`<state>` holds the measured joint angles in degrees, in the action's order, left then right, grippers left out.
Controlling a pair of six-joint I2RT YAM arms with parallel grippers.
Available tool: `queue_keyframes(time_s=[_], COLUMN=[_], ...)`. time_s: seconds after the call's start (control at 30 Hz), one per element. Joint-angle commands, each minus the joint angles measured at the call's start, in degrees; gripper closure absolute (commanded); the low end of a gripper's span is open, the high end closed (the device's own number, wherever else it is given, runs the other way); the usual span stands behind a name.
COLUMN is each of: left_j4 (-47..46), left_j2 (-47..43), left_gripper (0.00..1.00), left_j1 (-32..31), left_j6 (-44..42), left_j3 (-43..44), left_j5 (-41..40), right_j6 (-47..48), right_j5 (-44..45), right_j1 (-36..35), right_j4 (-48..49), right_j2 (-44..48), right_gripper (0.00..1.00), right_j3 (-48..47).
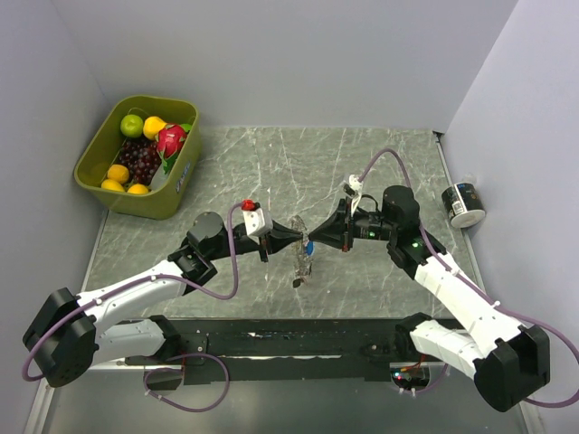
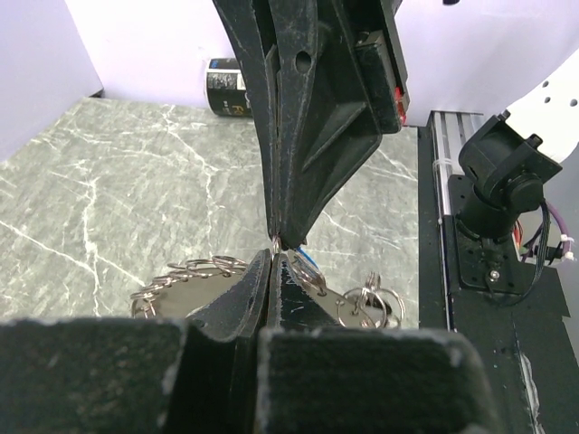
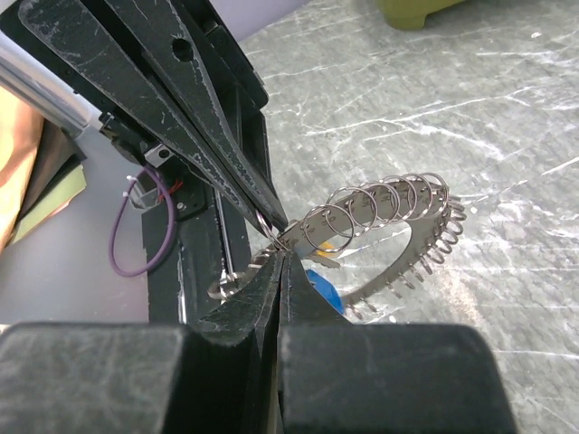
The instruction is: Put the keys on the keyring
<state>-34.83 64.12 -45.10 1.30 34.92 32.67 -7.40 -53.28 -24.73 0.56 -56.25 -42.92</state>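
The keyring (image 1: pixel 301 262) is a silvery band strung with small wire loops, held above the table between both grippers. It shows as a curved band (image 3: pixel 398 212) in the right wrist view and spreads to both sides (image 2: pixel 185 276) in the left wrist view. My left gripper (image 1: pixel 291 237) (image 2: pixel 274 255) is shut on its rim. My right gripper (image 1: pixel 316 242) (image 3: pixel 282 255) faces it tip to tip, shut on the same end of the band. A blue-headed key (image 3: pixel 324 287) (image 2: pixel 306 262) (image 1: pixel 308 246) hangs right beside the right fingers. A yellow-headed key also shows.
A green basket (image 1: pixel 90 163) of fruit stands at the back left. A black-and-white can (image 1: pixel 463 205) (image 2: pixel 226 88) lies off the right edge of the marble table. A black strip (image 1: pixel 298 342) runs along the near edge between the arm bases.
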Motion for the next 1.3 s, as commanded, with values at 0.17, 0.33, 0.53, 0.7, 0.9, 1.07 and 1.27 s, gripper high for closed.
queue_keyframes(time_s=[0.17,0.33,0.53,0.7,0.9,1.07,1.27], left_j4=[-11.8,-14.6,-16.4,-13.9,-12.0,-13.5,-14.8], left_j2=[-1.9,-0.5,1.3,1.1,0.4,0.7,2.1], left_gripper=[0.99,0.99,0.99,0.99,0.99,0.99,0.99], left_j1=[-0.1,-0.1,-0.2,-0.2,-0.1,-0.2,-0.1], left_j6=[3.0,4.8,6.3,5.2,4.1,4.7,5.7], left_j3=[0.6,0.9,1.1,1.3,0.9,0.6,1.8], left_j5=[2.7,4.9,6.2,5.7,5.7,6.4,10.4], right_j6=[0.2,-0.2,-1.3,1.4,3.4,3.0,0.5], right_j5=[-2.8,-3.7,-6.0,-2.7,0.9,-4.1,-11.2], right_j1=[1.2,1.2,1.2,1.3,1.7,1.9,1.8], right_j4=[4.5,6.6,8.9,5.4,6.2,13.3,17.7], right_j2=[-1.3,-1.8,-3.2,-0.4,7.4,13.0,11.0], right_gripper=[1.00,1.00,0.99,0.74,0.49,0.38,0.44], right_j3=[1.8,2.4,3.1,2.7,5.1,8.2,7.2])
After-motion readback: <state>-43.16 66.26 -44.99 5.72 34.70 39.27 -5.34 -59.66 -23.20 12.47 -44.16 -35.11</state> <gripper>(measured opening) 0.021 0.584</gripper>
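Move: My left and right fingertips almost meet, both shut at a small wire loop on the keyring's rim; the loop sits level with my right hand point and about 1 cm to its left. Below it hangs the keyring plate, its middle some 3 cm back, 2 cm left and 5 cm down from my right hand. The blue key is roughly 1 cm back and 3 cm below that hand; from my left hand the loop is about 1 cm to the right. My right hand stays by the loop, sinking barely 1 cm, then opens wide to let go and draws back towards my base and up, nearly 4 cm back and ending about 3 cm higher, edging right away from the keyring and rolling some 15 degrees. My left fingers keep their pinch on the loop as that hand eases back about 2 cm and rises slightly, turning a little clockwise. ##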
